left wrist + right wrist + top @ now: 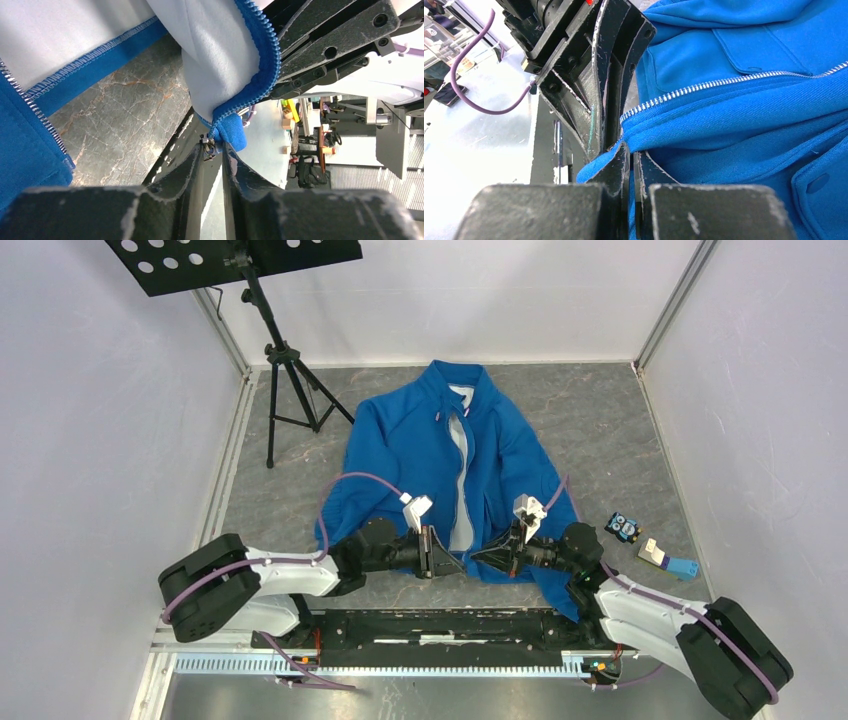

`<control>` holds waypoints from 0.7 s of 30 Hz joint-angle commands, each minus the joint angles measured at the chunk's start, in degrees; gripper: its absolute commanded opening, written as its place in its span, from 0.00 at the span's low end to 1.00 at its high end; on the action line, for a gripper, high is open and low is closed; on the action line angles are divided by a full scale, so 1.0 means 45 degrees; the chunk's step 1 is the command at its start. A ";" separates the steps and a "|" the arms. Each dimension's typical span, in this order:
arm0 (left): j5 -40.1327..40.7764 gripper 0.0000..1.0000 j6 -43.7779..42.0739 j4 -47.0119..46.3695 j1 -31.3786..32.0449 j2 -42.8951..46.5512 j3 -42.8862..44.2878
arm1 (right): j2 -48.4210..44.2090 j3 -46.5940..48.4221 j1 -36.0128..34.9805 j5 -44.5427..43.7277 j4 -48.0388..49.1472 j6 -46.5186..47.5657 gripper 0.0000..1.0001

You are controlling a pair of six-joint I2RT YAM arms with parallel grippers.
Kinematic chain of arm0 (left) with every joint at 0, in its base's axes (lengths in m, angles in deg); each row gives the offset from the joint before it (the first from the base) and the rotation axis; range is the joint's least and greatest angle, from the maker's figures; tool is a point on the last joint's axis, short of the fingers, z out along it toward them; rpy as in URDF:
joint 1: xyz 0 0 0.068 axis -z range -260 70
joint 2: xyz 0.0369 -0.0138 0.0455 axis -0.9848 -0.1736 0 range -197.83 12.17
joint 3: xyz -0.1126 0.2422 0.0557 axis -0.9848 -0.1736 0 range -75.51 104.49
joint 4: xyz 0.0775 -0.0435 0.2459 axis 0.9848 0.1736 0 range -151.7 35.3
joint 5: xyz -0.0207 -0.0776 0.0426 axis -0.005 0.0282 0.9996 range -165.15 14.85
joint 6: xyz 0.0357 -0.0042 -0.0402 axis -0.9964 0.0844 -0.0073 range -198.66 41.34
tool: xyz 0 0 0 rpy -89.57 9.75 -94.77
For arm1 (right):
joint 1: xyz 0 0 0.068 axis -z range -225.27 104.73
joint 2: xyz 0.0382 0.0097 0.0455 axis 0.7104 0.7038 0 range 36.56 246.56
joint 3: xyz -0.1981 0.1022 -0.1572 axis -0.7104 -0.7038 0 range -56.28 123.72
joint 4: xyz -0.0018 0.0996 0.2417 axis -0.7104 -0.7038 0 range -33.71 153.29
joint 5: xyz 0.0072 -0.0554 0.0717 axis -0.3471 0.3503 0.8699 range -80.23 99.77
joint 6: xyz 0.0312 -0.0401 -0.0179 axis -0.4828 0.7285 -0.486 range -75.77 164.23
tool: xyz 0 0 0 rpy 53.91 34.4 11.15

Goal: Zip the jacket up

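Observation:
The bright blue jacket [410,450] lies flat on the table with its collar at the far end. Its front is open along the zipper and shows white lining [462,510]. Both grippers meet at the bottom hem. My left gripper [432,552] is closing on the bottom end of one zipper side, with the small metal slider [208,143] between its fingertips [214,146]. My right gripper [497,558] is shut on the blue hem at the bottom of the other side [630,150]. The silver zipper teeth [704,86] run away from it. The two grippers nearly touch.
A black music stand on a tripod [285,370] stands at the back left. A small blue and black toy [623,528] and a blue and white object [665,558] lie on the table to the right of the jacket. White walls enclose the table.

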 commanded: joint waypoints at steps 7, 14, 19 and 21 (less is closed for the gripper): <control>0.0654 0.02 -0.0252 0.1629 -0.0025 0.0374 0.1076 | -0.0359 -0.0884 -0.0092 -0.0014 -0.0218 0.0344 0.04; 0.2861 0.02 -0.2873 0.6674 0.0002 0.1347 0.2596 | -0.0354 0.1914 -0.0252 -0.2582 -0.7850 0.0319 0.56; 0.2871 0.02 -0.3500 0.7508 0.0019 0.1506 0.2943 | -0.0781 0.3150 -0.0512 -0.3242 -1.0572 -0.0793 0.67; 0.2870 0.02 -0.3645 0.7676 0.0012 0.1428 0.3037 | -0.1280 0.3071 -0.0609 -0.3241 -1.0518 -0.2292 0.72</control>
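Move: The zipper slider, at the hem end of the jacket's right front, lies at the left hand's fingertips, about 1 cm to the hand's right and level with it fore and aft and in height. The right front's corner, pinched by the right hand, is some 2 cm to the left hand's right and 1 cm farther out; the left front's free bottom corner is roughly 3 cm back, 3 cm left and 7 cm below. From the right hand the slider is about 1 cm back, 1 cm left and 1 cm below, and the pinched corner is right at its pads. The left fingers close from a small gap and pinch the metal slider, then carry it forward about 2.5 cm towards the collar and slightly left, tipping the fingertips down some 15 degrees. Meanwhile the right hand opens wide, lets go of the right front's corner and sinks about 4 cm, going some 2 cm forward and a little right, away from the left hand, as its fingertips tip down and swing, ending open above the right front. ##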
